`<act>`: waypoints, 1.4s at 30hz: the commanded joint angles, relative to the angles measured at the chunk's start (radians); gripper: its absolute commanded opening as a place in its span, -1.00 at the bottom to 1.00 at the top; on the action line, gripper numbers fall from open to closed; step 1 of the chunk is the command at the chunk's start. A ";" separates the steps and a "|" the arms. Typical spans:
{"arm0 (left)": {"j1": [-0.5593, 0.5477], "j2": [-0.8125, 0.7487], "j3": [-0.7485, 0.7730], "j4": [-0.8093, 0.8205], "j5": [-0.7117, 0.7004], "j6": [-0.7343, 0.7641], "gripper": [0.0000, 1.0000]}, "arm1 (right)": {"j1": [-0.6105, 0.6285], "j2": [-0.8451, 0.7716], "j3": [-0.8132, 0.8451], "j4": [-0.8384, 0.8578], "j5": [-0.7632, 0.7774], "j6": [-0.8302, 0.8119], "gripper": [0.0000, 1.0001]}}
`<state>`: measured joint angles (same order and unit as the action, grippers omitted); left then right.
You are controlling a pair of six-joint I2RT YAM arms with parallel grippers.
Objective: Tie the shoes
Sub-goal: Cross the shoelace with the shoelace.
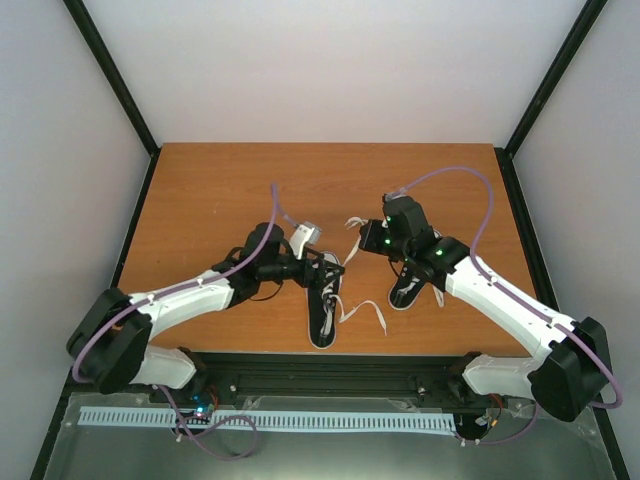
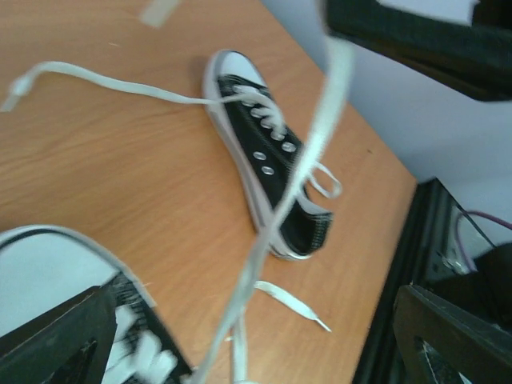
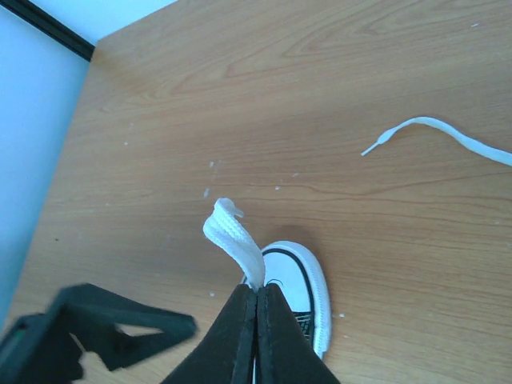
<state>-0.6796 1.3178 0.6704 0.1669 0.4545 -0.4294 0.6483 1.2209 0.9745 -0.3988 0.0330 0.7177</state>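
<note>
Two black shoes with white toe caps lie side by side near the table's front, the left shoe [image 1: 322, 308] and the right shoe [image 1: 408, 287]. My right gripper [image 1: 361, 233] [image 3: 257, 290] is shut on the end of a white lace [image 3: 236, 240], and a white toe cap [image 3: 298, 276] shows just below the jaws. That lace [image 2: 308, 164] runs taut and slanted through the left wrist view. My left gripper [image 1: 322, 264] [image 2: 256, 320] is open, its fingers either side of the lace without touching it, over the near shoe [image 2: 48, 268]. The other shoe [image 2: 272, 160] lies farther off.
Loose white lace ends lie on the wooden table [image 1: 220, 190]: one between the shoes [image 1: 366, 313], one beside the far shoe [image 2: 294, 304], one stretched out left [image 2: 96, 78], ahead of the right gripper [image 3: 436, 132]. Black frame posts and white walls enclose the table.
</note>
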 commanded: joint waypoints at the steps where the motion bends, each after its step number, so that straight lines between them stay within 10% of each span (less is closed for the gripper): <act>1: -0.052 0.063 0.065 0.141 0.101 0.052 0.92 | -0.005 -0.003 0.010 0.062 -0.031 0.070 -0.94; 10: -0.057 0.231 0.126 0.170 0.078 0.046 0.71 | -0.005 -0.006 0.024 0.073 -0.046 0.083 -0.94; 24: -0.064 0.221 0.173 0.115 0.014 -0.038 -0.98 | -0.006 -0.026 -0.005 -0.015 0.083 0.045 -0.87; 27: -0.062 0.168 0.183 -0.017 -0.056 -0.037 -0.98 | -0.006 -0.039 -0.008 -0.070 0.102 0.000 -0.60; 33: -0.036 0.094 0.215 -0.246 -0.095 -0.088 -0.99 | -0.005 -0.170 -0.169 -0.071 -0.013 -0.094 0.79; 42: 0.055 0.102 0.294 -0.441 0.035 -0.039 -0.98 | 0.182 -0.142 -0.312 -0.123 0.005 -0.033 0.93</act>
<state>-0.6502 1.4204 0.9066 -0.1688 0.4217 -0.4961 0.7692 1.0492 0.7212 -0.4908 0.0040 0.6479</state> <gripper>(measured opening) 0.011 0.984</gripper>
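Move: The taut lace, its end already pinched in the right fingers, crosses some 6 cm to the left hand's right, about 1 cm ahead and 2 cm below. The left shoe's middle is about 5 cm back, 1 cm left and 12 cm below that hand. From the right hand, the loose lace lies roughly 10 cm back, 2 cm right and 20 cm below; the left shoe 9 cm back, 7 cm left and 16 cm below. The open left hand reaches about 6 cm right and some 3 cm down to the taut lace that the right hand keeps holding up almost in place, shuts its fingers on that lace and carries it back left by about as much, tipping its fingers a little. Once the left fingers are shut, the right fingers let go of the lace end and spread wide, and the right hand draws back about 8 cm while sinking 7 cm towards the loose lace. ##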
